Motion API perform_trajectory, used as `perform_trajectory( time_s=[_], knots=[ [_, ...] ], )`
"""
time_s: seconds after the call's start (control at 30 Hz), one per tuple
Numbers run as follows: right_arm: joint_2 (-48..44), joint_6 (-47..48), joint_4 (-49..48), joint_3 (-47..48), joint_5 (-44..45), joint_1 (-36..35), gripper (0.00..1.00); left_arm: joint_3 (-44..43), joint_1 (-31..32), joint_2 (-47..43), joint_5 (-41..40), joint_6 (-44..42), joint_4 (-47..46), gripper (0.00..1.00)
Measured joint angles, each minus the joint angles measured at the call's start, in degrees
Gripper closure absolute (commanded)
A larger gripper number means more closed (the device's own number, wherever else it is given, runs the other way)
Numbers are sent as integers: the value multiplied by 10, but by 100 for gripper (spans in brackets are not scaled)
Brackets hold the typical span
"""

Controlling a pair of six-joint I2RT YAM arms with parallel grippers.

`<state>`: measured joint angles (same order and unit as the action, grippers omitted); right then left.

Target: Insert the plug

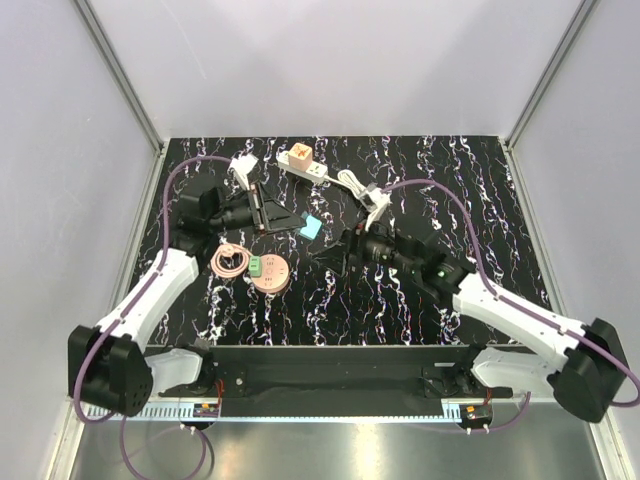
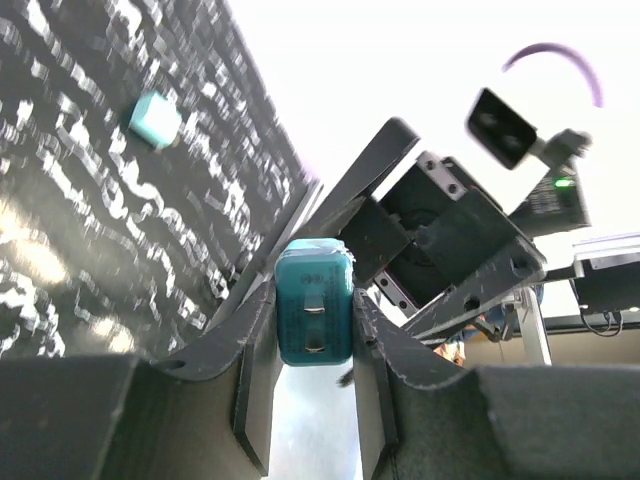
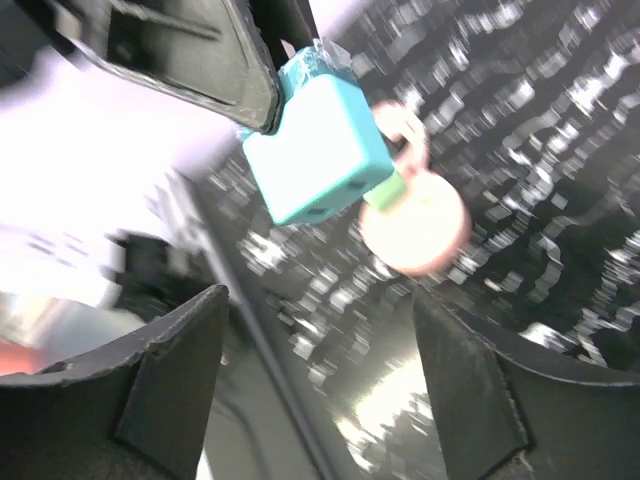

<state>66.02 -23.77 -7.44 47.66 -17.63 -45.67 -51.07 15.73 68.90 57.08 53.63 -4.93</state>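
A teal plug [image 2: 313,325] sits between the fingers of my left gripper [image 2: 315,290], its two metal prongs facing the wrist camera. From above, the plug [image 1: 311,227] hangs at the tip of the left gripper [image 1: 297,221], above the middle of the table. My right gripper [image 1: 333,258] stands open just right of it with nothing between its fingers. In the right wrist view the plug [image 3: 315,150] is held up beyond the right gripper [image 3: 320,340], clear of both fingers. A white power strip [image 1: 303,164] lies at the back centre.
A pink disc [image 1: 268,271] with a green block [image 1: 256,266] and a pink ring [image 1: 229,261] lie left of centre. The strip's white cable [image 1: 350,181] runs right to a white piece [image 1: 376,200]. A small teal object [image 2: 155,120] lies on the table.
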Motion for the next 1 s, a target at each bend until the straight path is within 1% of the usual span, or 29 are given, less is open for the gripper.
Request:
perform_trajectory(
  time_s=[0.07, 0.1, 0.2, 0.37, 0.5, 0.57, 0.8, 1.0],
  knots=[
    [-23, -46, -40, -18, 0, 2, 25, 2, -3, -16, -3, 18, -28, 100],
    [-28, -61, -53, -19, -1, 2, 29, 3, -3, -23, -3, 27, -46, 100],
    [-28, -120, -110, -19, -1, 2, 35, 18, -3, -37, -3, 64, -113, 100],
    [-1, -228, -225, -37, 3, 3, 42, 54, -3, -45, -5, 127, -210, 100],
    [26, -285, -298, -56, 8, 3, 48, 61, -3, -52, -5, 155, -246, 100],
    [38, -300, -324, -56, 9, 3, 51, 61, -3, -59, -8, 160, -257, 100],
    [44, -316, -393, -57, 19, 3, 52, 66, -4, -66, -12, 176, -283, 100],
    [52, -318, -417, -63, 21, 4, 61, 75, -4, -66, -12, 193, -310, 100]
  ],
)
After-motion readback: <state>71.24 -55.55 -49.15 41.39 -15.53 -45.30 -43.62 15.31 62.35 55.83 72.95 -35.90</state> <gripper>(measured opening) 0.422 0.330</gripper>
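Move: The teal plug, pinched in the left fingers, sits about 4 cm ahead of the open right hand, 4 cm to its left and 3 cm above. On the table some 22 cm below, the round socket is level with the right hand and 15 cm left, the green plug at its rim about 18 cm left and 2 cm farther out. From the left hand, the held plug is 2 cm right and 1 cm ahead. The right hand rises about 10 cm, drifting slightly left and rolling some 35 degrees so its fingertips swing up towards the plug, and its wide-open fingers narrow to roughly half that gap on either side of the slotted end. The left hand keeps its pinch and lifts the plug about 7 cm, easing 2 cm back and tipping its fingertips up some 15 degrees, to present that end to the other gripper. ##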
